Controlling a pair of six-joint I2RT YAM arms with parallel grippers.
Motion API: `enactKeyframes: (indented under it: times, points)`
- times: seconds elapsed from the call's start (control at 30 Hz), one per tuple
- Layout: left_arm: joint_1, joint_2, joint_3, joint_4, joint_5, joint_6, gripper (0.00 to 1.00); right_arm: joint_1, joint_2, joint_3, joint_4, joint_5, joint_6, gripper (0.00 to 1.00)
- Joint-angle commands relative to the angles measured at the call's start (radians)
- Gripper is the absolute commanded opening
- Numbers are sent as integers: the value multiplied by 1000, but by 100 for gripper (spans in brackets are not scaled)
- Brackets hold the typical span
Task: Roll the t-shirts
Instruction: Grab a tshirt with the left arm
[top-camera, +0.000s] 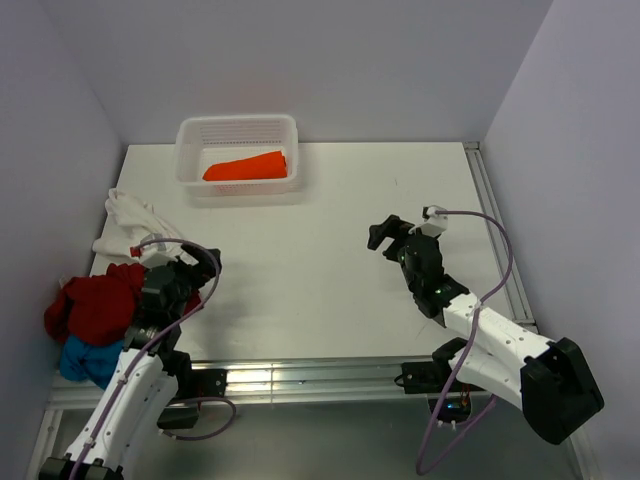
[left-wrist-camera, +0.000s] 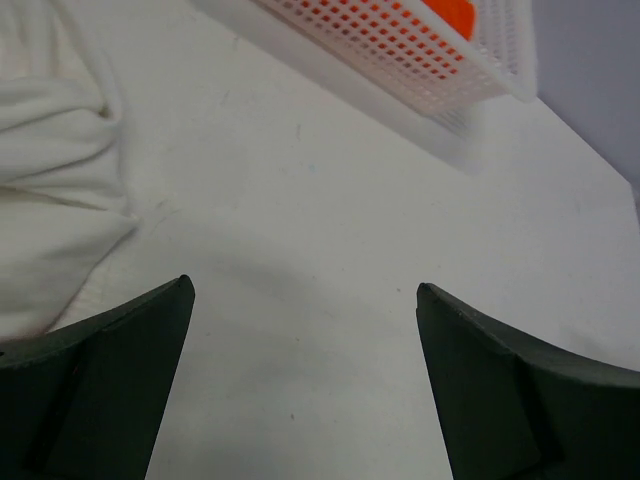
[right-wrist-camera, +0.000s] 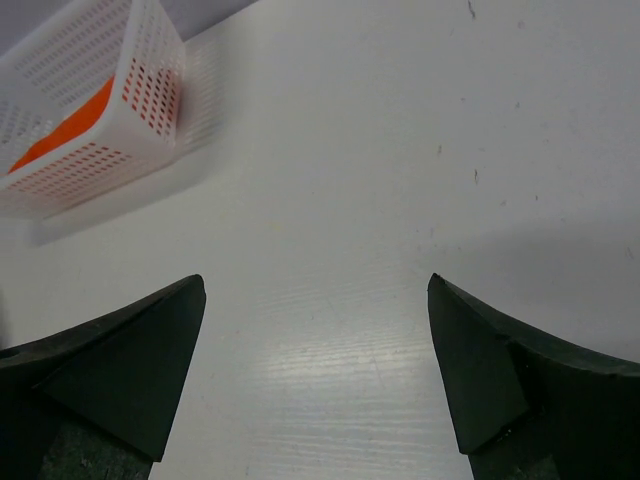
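Note:
A rolled orange t-shirt (top-camera: 247, 167) lies in the white mesh basket (top-camera: 237, 129) at the back; it also shows through the mesh in the left wrist view (left-wrist-camera: 452, 14) and the right wrist view (right-wrist-camera: 62, 138). A crumpled white t-shirt (top-camera: 130, 222) lies at the table's left edge and fills the left of the left wrist view (left-wrist-camera: 50, 170). A red t-shirt (top-camera: 96, 303) and a blue t-shirt (top-camera: 84, 359) are heaped at the near left. My left gripper (top-camera: 205, 268) is open and empty beside the heap. My right gripper (top-camera: 392, 236) is open and empty over bare table.
The white table (top-camera: 320, 270) has a metal rail along its right edge (top-camera: 495, 225) and its near edge (top-camera: 300, 375). Purple walls close in the left, back and right. The basket's wall shows in the left wrist view (left-wrist-camera: 420, 60) and the right wrist view (right-wrist-camera: 100, 90).

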Motion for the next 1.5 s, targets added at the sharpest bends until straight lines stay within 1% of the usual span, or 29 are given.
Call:
enactKeyframes:
  times: [0.0, 0.07, 0.1, 0.17, 0.2, 0.23, 0.3, 0.33, 0.47, 0.5, 0.53, 0.6, 0.63, 0.67, 0.7, 0.73, 0.8, 0.83, 0.87, 0.9, 0.97, 1.0, 1.03, 1.1, 1.17, 1.2, 1.3, 1.4, 1.47]
  points:
    - [2, 43, 68, -58, -178, -60, 100, 4, -49, -3, 53, 17, -8, 99]
    - [5, 118, 127, -136, -308, -123, 99, 4, -52, 2, 35, 28, -7, 98]
    - [15, 149, 141, -153, -332, -145, 99, 4, -51, 2, 35, 30, -7, 98]
    - [41, 253, 174, -160, -332, -191, 99, 6, -49, 0, 36, 28, -6, 98]
    - [87, 291, 184, -155, -315, -203, 99, 4, -44, 0, 38, 28, -6, 98]
    - [116, 371, 197, -153, -298, -229, 99, 4, -40, 2, 38, 24, -6, 98]
    - [170, 448, 247, -167, -310, -266, 99, 4, -31, 6, 33, 21, -3, 98]
    - [175, 518, 282, -173, -319, -289, 99, 4, -29, 8, 27, 22, -3, 98]
    - [176, 660, 356, -225, -392, -375, 97, 4, -23, 13, 26, 21, -1, 98]
    - [207, 712, 368, -245, -414, -390, 96, 4, -24, 14, 26, 19, -1, 98]
    - [212, 738, 388, -255, -425, -425, 96, 4, -24, 13, 24, 19, -1, 98]
    - [238, 801, 407, -246, -415, -436, 94, 4, -29, 11, 26, 16, -1, 98]
    - [247, 818, 419, -236, -413, -429, 92, 4, -29, 11, 27, 16, -1, 98]
    - [253, 832, 427, -229, -413, -429, 85, 4, -29, 11, 26, 14, -1, 98]
    - [261, 853, 433, -227, -415, -429, 81, 4, -31, 11, 26, 16, -1, 98]
    - [264, 859, 447, -224, -424, -427, 65, 4, -32, 11, 24, 16, -1, 98]
    - [265, 861, 457, -224, -444, -424, 51, 3, -29, 13, 20, 17, -1, 98]
    - [265, 855, 464, -210, -459, -412, 37, 4, -29, 14, 18, 19, -3, 98]
    - [267, 849, 465, -204, -467, -404, 20, 4, -29, 14, 16, 21, 0, 97]
    - [267, 830, 470, -201, -468, -394, 0, 3, -29, 14, 15, 24, -1, 97]
    - [267, 801, 488, -180, -446, -352, 0, 3, -29, 13, 18, 22, -3, 97]
    - [267, 750, 488, -157, -415, -284, 0, 3, -28, 14, 20, 22, -3, 97]
    - [267, 713, 484, -125, -386, -253, 0, 3, -26, 16, 20, 21, -3, 97]
    - [262, 581, 470, -77, -324, -217, 0, 3, -18, 17, 23, 19, -3, 97]
    - [258, 486, 459, -46, -280, -203, 0, 3, -6, 23, 24, 13, -3, 97]
    - [255, 400, 456, -52, -280, -223, 0, 3, -2, 25, 23, 14, -3, 97]
    - [253, 294, 486, -103, -272, -242, 0, 4, 15, 36, 16, 8, 0, 97]
    - [253, 284, 549, -176, -260, -225, 0, 3, 15, 37, 12, 8, 0, 97]
    - [253, 296, 582, -172, -200, -193, 0, 3, 8, 33, 18, 7, -1, 97]
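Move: To the left of the open left hand and a little farther out lies the white t-shirt, its middle about 16 cm left, 7 cm ahead and 10 cm below. The red t-shirt sits roughly 20 cm to the hand's left and 5 cm back, the blue one also 20 cm left but some 16 cm back. The white basket stands about 28 cm straight ahead. From the right hand, the white t-shirt is about 53 cm left and 3 cm ahead. Swinging left and down to the white t-shirt, about 13 cm across and 9 cm down with a slight reach forward, the left hand turns some 45 degrees counter-clockwise and tips its fingers down. The fingers shut on the cloth near its closer, right-hand part, then the hand lifts it steeply, some 22 cm, levelling out again as it keeps its pinch. ##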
